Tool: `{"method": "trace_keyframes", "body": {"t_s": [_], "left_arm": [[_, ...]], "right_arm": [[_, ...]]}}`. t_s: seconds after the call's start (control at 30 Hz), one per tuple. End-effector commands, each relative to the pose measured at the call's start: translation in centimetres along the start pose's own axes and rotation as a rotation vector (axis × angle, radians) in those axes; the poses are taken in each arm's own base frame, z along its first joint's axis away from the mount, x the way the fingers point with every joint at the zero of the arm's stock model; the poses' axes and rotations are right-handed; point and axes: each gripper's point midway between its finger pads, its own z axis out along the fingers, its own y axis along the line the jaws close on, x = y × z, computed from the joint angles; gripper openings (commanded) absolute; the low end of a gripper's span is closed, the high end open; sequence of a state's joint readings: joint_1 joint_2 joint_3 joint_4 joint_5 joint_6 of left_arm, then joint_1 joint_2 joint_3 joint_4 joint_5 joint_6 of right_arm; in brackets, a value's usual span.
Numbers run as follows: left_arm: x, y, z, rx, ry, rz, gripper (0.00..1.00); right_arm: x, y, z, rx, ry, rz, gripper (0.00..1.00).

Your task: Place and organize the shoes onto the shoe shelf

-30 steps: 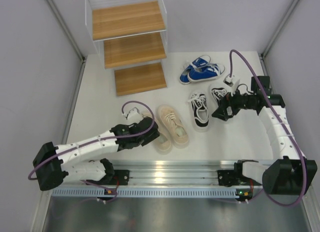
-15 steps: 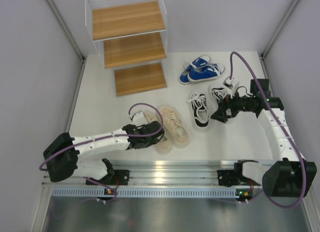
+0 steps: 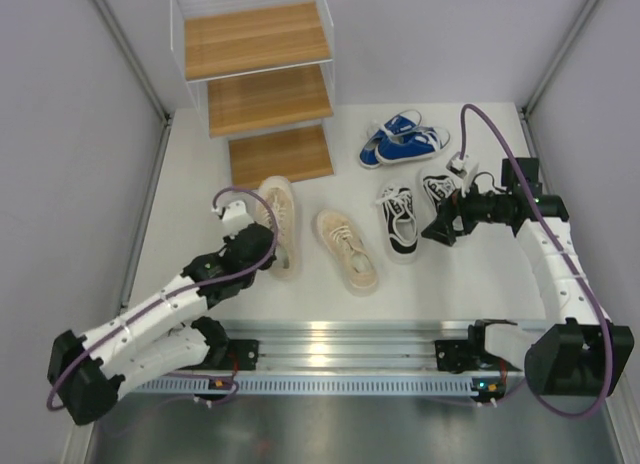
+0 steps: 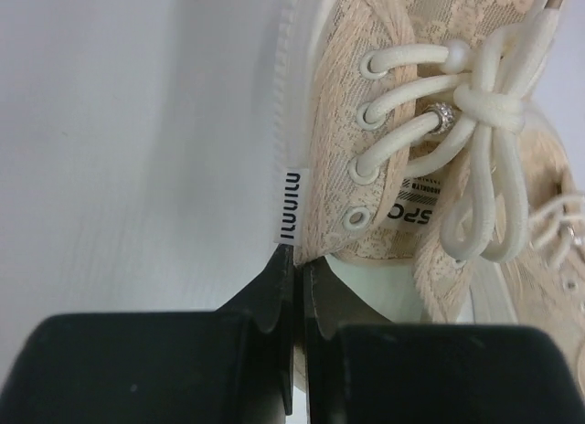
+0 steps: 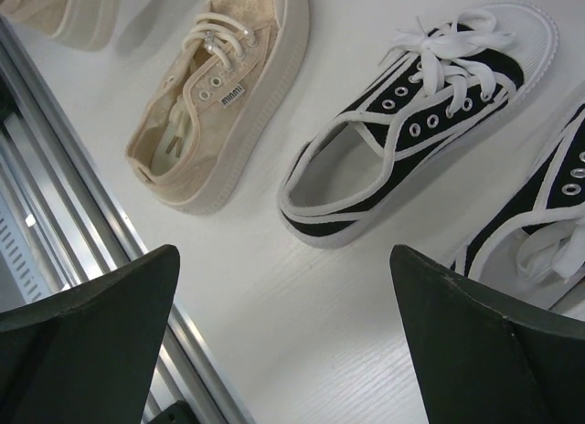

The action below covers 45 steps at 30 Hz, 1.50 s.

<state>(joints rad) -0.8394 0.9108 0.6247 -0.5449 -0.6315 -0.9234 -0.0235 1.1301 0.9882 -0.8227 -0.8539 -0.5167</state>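
Observation:
My left gripper (image 3: 267, 243) (image 4: 294, 264) is shut on the side wall of one beige lace-up shoe (image 3: 278, 222) (image 4: 411, 141), pinching the collar by a small white tag. That shoe now sits just below the lowest board of the shoe shelf (image 3: 265, 89). Its mate (image 3: 347, 249) (image 5: 219, 104) lies alone to the right. My right gripper (image 3: 441, 229) (image 5: 292, 351) hangs wide open above bare table beside a black-and-white shoe (image 3: 399, 219) (image 5: 420, 104). It partly hides the second black-and-white shoe (image 3: 437, 189) (image 5: 539, 214). The blue pair (image 3: 403, 141) rests at the back.
The shelf's three wooden boards step down toward me inside a white wire frame at the back left. An aluminium rail (image 3: 340, 344) (image 5: 73, 186) runs along the near table edge. Grey walls close in the left and right sides.
My left gripper has closed on the left beige shoe and carried it away from its mate, left and toward the shelf. My right arm has barely shifted and stays open.

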Motion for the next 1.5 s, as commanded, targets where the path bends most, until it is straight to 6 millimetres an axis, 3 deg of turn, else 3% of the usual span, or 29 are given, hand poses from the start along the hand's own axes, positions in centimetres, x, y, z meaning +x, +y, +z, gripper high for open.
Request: {"method": "trace_keyframes", "body": {"t_s": [0.0, 0.07, 0.13, 0.23, 0.4, 0.57, 0.6, 0.83, 1.07, 1.3, 1.47], "left_arm": [[-5.5, -0.7, 0.5, 0.136, -0.148, 0.024, 0.0], [-6.9, 0.9, 1.6, 0.112, -0.166, 0.018, 0.0], [-8.6, 1.1, 2.1, 0.126, -0.175, 0.015, 0.0], [-9.0, 1.2, 4.0, 0.111, -0.133, 0.048, 0.0], [-11.6, -0.3, 6.8, 0.125, -0.147, 0.064, 0.0], [-13.9, -0.4, 9.9, 0.106, -0.146, 0.067, 0.0], [-15.1, -0.9, 10.1, 0.117, -0.167, 0.059, 0.0], [-17.8, -2.2, 14.3, 0.116, -0.181, 0.062, 0.0], [-20.9, -2.8, 16.6, 0.087, -0.285, 0.049, 0.0], [-22.6, -2.9, 18.9, 0.061, -0.32, -0.001, 0.0], [-22.4, -2.5, 20.2, 0.047, -0.305, -0.013, 0.0]], "right_arm": [[-1.7, 0.5, -0.4, -0.015, -0.054, -0.082, 0.99], [-1.9, 0.5, -0.5, -0.015, -0.057, -0.087, 0.99], [-2.0, 0.5, -0.5, -0.014, -0.058, -0.089, 0.99], [-2.1, 0.6, -0.5, -0.016, -0.06, -0.091, 0.99], [-2.3, 0.6, -0.6, -0.018, -0.064, -0.094, 0.99], [-2.6, 0.5, -0.6, -0.013, -0.072, -0.098, 0.99], [-2.5, 0.5, -0.6, -0.014, -0.07, -0.096, 0.99], [-2.6, 0.3, -0.7, -0.006, -0.066, -0.109, 0.99], [-2.6, 0.1, -0.8, 0.001, -0.058, -0.127, 0.99], [-2.3, 0.0, -0.9, 0.008, -0.042, -0.143, 0.99], [-2.1, 0.0, -0.9, 0.01, -0.036, -0.151, 0.99]]}}
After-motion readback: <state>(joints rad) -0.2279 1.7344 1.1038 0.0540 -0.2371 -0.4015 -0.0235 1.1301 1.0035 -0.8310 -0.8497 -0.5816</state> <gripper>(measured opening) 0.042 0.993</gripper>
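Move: The left hand already pinches the raised beige shoe by its side near the heel. The bottom shelf board's middle lies about 33 cm straight ahead and 10 cm lower; the middle board sits some 18 cm above it. The other beige shoe is roughly 22 cm to the hand's right, 3 cm ahead, 8 cm below. From the right hand, the bottom board is about 31 cm ahead, 43 cm left, 17 cm lower. Keeping its pinch, the left hand carries the beige shoe 25 cm forward, slightly left, toe-first over the bottom board. ##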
